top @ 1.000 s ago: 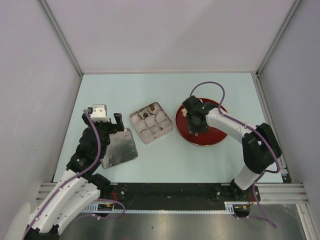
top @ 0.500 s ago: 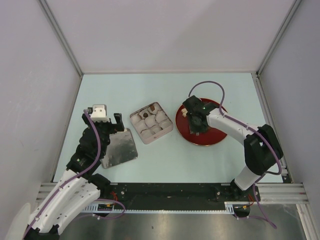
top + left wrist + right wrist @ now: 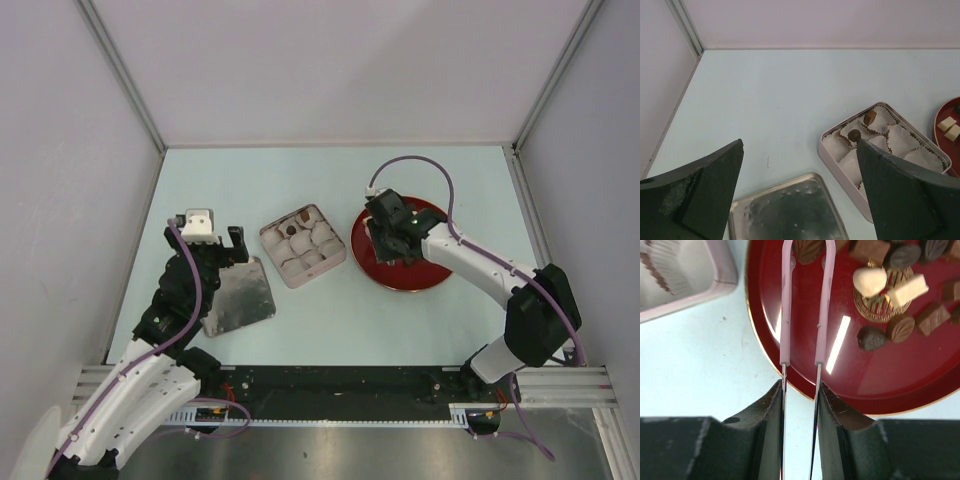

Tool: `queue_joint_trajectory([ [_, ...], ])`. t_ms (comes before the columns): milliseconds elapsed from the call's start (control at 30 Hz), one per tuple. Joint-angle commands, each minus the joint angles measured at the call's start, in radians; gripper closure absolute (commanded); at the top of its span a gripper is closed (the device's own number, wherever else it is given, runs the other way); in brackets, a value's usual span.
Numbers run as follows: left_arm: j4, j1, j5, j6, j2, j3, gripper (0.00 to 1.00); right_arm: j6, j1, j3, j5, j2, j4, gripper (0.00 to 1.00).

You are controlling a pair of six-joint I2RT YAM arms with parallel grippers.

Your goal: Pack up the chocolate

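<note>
Several chocolate chunks (image 3: 900, 328), dark, brown and cream, lie on the red plate (image 3: 432, 272), which also shows in the right wrist view (image 3: 880, 375). My right gripper (image 3: 390, 236) is shut on pink-tipped tongs (image 3: 805, 315) over the plate's left part. The tong tips hold a brown leaf-shaped chocolate (image 3: 807, 250). The square tin (image 3: 271, 262) with white paper cups holds two chocolates (image 3: 855, 134) in its far cups. My left gripper (image 3: 800, 145) is open and empty above the tin's lid (image 3: 790, 210).
The lid (image 3: 238, 297) lies flat to the left of the tin. The tin's corner (image 3: 722, 270) is close to the plate's left rim. Grey walls close the table on three sides.
My right wrist has shifted slightly away from me over the plate, and its elbow has swung to the right. The left arm has not moved.
</note>
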Motion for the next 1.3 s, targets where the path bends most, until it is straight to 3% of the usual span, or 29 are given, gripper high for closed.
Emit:
queue_joint_trajectory([
  [0, 0.032, 0.006, -0.001, 0.002, 0.006, -0.004, 0.00, -0.062, 0.027, 0.007, -0.015, -0.063, 0.102, 1.00],
  [333, 0.031, 0.006, -0.011, 0.000, 0.010, -0.004, 0.00, -0.157, 0.116, 0.136, -0.098, 0.015, 0.182, 1.00],
  [667, 0.042, 0.006, -0.034, -0.001, 0.001, -0.014, 0.00, -0.224, 0.212, 0.323, -0.169, 0.246, 0.220, 1.00],
  [1000, 0.045, 0.006, -0.034, 0.002, 0.007, -0.017, 0.00, -0.272, 0.245, 0.518, -0.192, 0.440, 0.191, 1.00],
  [1267, 0.048, 0.006, -0.030, 0.000, 0.007, -0.019, 0.00, -0.276, 0.251, 0.560, -0.227, 0.511, 0.177, 0.98],
])
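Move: Above the red plate, the right hand still holds the pink tongs with a chocolate in their tips. The empty paper cup at the box's left corner lies about 26 cm left, 6 cm ahead and 10 cm below. From that cup, the dark round chocolate sits some 4 cm right and 2 cm farther out, the square chocolate 8 cm right and 6 cm farther. The cup is about 12 cm right, 9 cm ahead and 24 cm below the left hand. Carrying the chocolate in the tongs, the right hand swings about 21 cm left from the plate to the box, rising some 4–5 cm at first, then sinking about as much again on the way in. The wrist turns about 35 degrees counter-clockwise so that the tips reach towards the left-corner cup; the fingers keep their hold on the tongs, and the tongs still pinch the chocolate. ##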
